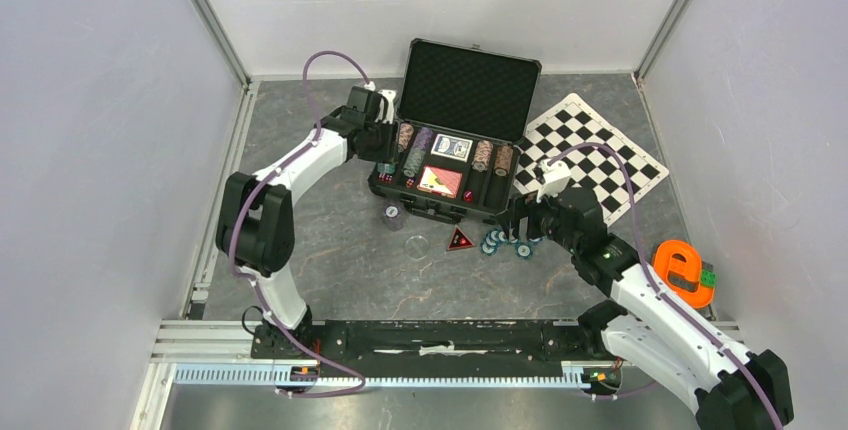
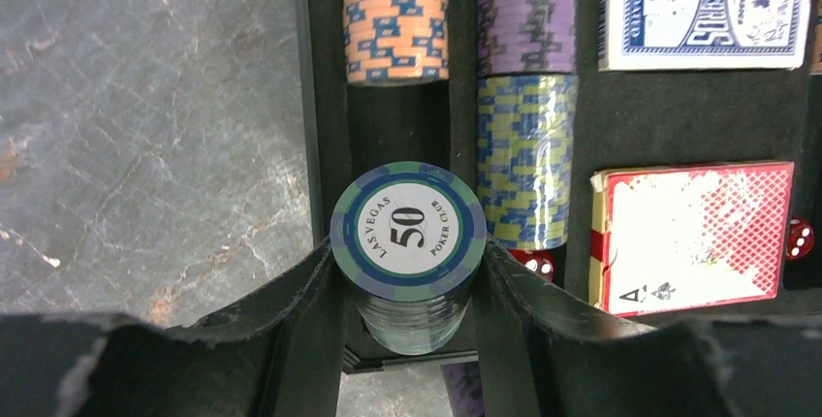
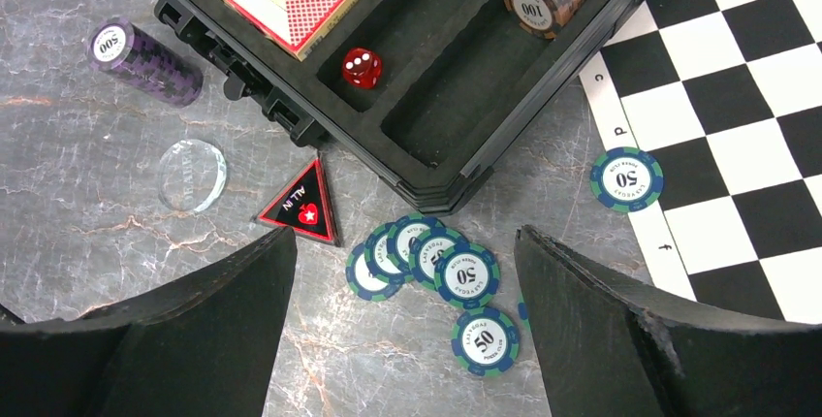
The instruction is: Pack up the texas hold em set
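The black case (image 1: 470, 80) lies open at the back with rows of chips, a blue deck (image 2: 703, 5) and a red deck (image 2: 693, 233) in its foam. My left gripper (image 2: 409, 281) is shut on a stack of teal 50 chips (image 2: 407, 233), held over the case's leftmost slot below the pink chips (image 2: 395, 15). A red die (image 2: 536, 262) lies beside it. My right gripper (image 3: 405, 330) hangs open above several loose teal chips (image 3: 436, 267) on the table in front of the case. One more teal chip (image 3: 627, 179) rests on the mat edge.
A purple chip stack (image 3: 145, 60) stands upright beside a clear disc (image 3: 192, 176) and a black triangular "all in" marker (image 3: 302, 206). The chequered mat (image 1: 600, 150) spreads right of the case. An orange e-shaped piece (image 1: 685, 272) sits at far right.
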Controlling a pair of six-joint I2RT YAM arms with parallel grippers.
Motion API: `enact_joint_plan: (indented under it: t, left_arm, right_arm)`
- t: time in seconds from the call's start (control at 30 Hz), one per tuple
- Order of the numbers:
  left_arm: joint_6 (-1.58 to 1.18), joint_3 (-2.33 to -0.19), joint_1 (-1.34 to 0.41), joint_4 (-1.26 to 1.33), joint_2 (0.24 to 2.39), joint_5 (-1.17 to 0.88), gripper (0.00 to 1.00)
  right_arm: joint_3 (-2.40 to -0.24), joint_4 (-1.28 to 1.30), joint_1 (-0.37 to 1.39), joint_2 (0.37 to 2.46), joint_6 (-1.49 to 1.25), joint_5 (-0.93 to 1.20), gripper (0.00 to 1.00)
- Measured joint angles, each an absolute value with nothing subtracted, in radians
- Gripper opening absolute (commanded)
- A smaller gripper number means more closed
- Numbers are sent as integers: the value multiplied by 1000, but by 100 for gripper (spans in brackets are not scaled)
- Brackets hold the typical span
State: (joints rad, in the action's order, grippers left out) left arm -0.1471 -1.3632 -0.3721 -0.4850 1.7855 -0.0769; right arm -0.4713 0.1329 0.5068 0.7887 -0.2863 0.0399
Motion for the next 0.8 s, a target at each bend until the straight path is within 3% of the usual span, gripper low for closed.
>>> enact_joint_plan:
  t: [0.17,0.4,0.5,0.57,0.8]
  left_arm:
    - [-112,-1363,-397,-432,1791,-56,28]
    - [-65,-1369,-428,-424,1834,22,43]
    - [-58,-1369,-430,-425,1845,49,64]
    - [-53,-1369,-431,-424,1853,60,99]
    - [-38,-1376,-427,-416,1855,106,99]
  right_arm:
    - [-478,133,507,796,-286,36,89]
    - [-479,133,507,809,-286,30,89]
    - [-479,133,507,809,-286,26,89]
    - [-479,133,507,809,-286,25,89]
    - [-479,133,507,809,-287,22,89]
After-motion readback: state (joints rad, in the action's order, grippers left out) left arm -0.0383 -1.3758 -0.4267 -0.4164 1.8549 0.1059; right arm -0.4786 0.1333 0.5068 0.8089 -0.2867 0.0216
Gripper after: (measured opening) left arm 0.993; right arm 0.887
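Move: The left hand holds the green chip stack on end, over the near half of the case's leftmost slot; the free stretch is about 1 cm ahead, 1 cm right and 3 cm down. Beyond it in the slot lies the orange chip stack, 7 cm ahead and 4 right of the hand; the yellow-green stack is about 5 cm right and 1 ahead, the red dice pair 3 back and 1 left. From the right hand the free stretch is some 13 cm ahead, 26 left and 6 lower. Forward and right by about 1 cm first, then down some 2 cm into the leftmost slot, the left hand eases the green chip stack in between the orange stack and the dice, drifting back left while the wrist rolls about 10 degrees, left side up. Near the bottom the fingers open wide and let go of the stack, staying low around it. ##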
